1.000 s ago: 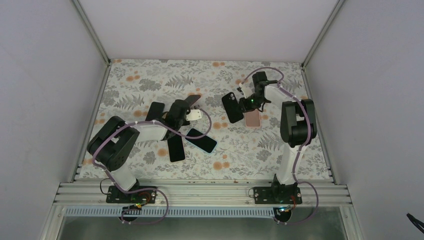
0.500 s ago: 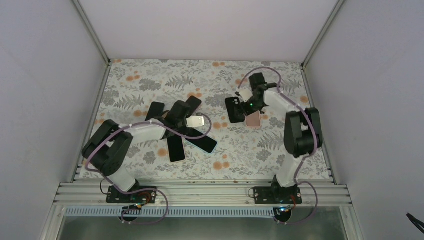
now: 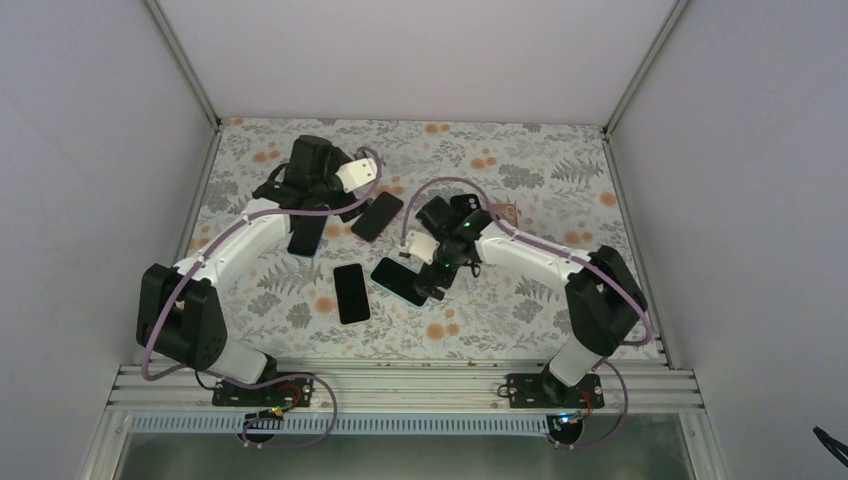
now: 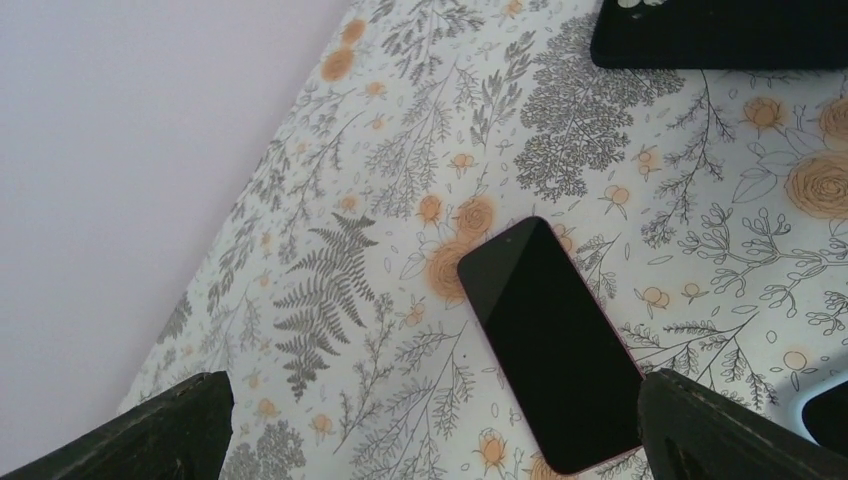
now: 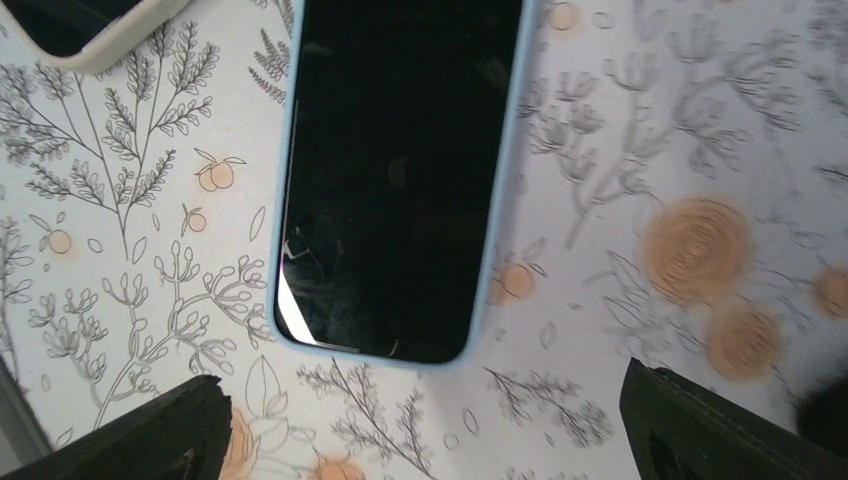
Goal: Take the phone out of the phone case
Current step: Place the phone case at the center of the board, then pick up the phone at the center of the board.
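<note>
A phone in a light blue case (image 3: 396, 279) lies screen up near the table's middle; the right wrist view shows the same phone (image 5: 400, 180) just ahead of the fingers. My right gripper (image 3: 433, 262) (image 5: 430, 435) hovers over its right end, open and holding nothing. My left gripper (image 3: 318, 195) (image 4: 430, 440) is just left of the table's middle, open and empty. A dark-screened phone with a thin pink rim (image 4: 550, 345) lies on the cloth ahead of it, close to the right finger (image 4: 730, 430).
Three more dark phones lie flat on the floral cloth (image 3: 560, 290): one below the left gripper (image 3: 305, 236), one behind the right gripper, one nearer the front (image 3: 351, 293). A pink case (image 3: 506, 212) peeks out behind the right arm. The cream-rimmed phone (image 5: 90, 45) is left of the blue-cased one.
Both grippers have gone from shut to open. The left arm rose over the phone cluster. The right arm came from farther back to the blue-cased phone.
</note>
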You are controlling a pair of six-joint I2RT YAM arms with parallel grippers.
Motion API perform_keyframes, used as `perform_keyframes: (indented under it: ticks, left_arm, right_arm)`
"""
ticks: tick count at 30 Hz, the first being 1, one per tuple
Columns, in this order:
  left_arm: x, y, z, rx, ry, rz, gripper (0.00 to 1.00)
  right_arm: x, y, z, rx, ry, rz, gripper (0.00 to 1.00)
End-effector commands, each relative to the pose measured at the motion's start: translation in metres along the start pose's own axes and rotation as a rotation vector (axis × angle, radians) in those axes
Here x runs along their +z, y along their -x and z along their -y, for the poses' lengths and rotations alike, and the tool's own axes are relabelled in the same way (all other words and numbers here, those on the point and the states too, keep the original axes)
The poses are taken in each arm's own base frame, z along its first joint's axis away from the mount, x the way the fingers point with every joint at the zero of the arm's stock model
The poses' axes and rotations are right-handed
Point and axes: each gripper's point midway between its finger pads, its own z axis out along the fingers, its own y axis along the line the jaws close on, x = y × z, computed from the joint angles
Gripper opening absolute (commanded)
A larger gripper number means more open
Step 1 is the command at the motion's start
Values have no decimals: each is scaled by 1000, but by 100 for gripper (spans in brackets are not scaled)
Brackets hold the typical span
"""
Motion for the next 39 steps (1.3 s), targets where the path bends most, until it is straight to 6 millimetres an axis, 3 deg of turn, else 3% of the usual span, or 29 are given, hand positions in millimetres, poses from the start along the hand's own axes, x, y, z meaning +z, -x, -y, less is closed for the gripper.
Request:
perform_keyframes:
  ticks: [1, 7, 14, 23, 28, 30, 32, 36, 39]
  left_arm:
    - [-20, 5, -8, -87, -15, 23, 100]
    - [-21, -10, -29, -138, 73, -11, 100]
    - [-19, -17, -29, -157, 84, -24, 100]
    - [-13, -24, -30, -167, 95, -37, 100]
    - [-11, -22, -30, -171, 83, -34, 100]
    - [-10, -21, -28, -176, 69, -31, 100]
    - [-8, -19, -24, -183, 36, -26, 100]
    - [-1, -16, 4, -187, -147, -29, 100]
    - [5, -21, 20, -213, -270, -44, 100]
  right_arm:
    - [29, 0, -11, -38, -26, -66, 100]
    - [54, 14, -23, -68, -14, -111, 100]
    - [66, 26, -31, -68, 25, -123, 100]
    - [87, 7, -10, -64, -98, -219, 100]
    - [97, -1, -18, -88, -74, -243, 100]
    - [100, -4, -22, -98, -64, -242, 93]
    - [99, -2, -20, -100, -74, -229, 79]
    - [86, 11, -12, -99, -100, -171, 55]
    - [73, 20, -2, -90, -137, -127, 50]
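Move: Just below and to the left of the right hand lies the blue-edged phone case, its middle some 6 cm left, 1 cm ahead and 7 cm down. From that hand, at about table height too, a black phone lies roughly 19 cm left and about level, a dark phone 19 cm ahead and 13 cm left, and a black case 20 cm ahead and 8 cm right. The blue-edged case is about 14 cm back, 9 cm right and 19 cm below the left hand. Sinking about 7 cm and shifting some 5 cm left, the right hand goes down onto the blue-edged phone case, easing back 2 cm on the way and then forward again, while its fingers tip about 10 degrees nearer to straight down. There the open fingers close and pinch the case across its two long sides. The open left hand drifts about 3.5 cm left, then partly back. ##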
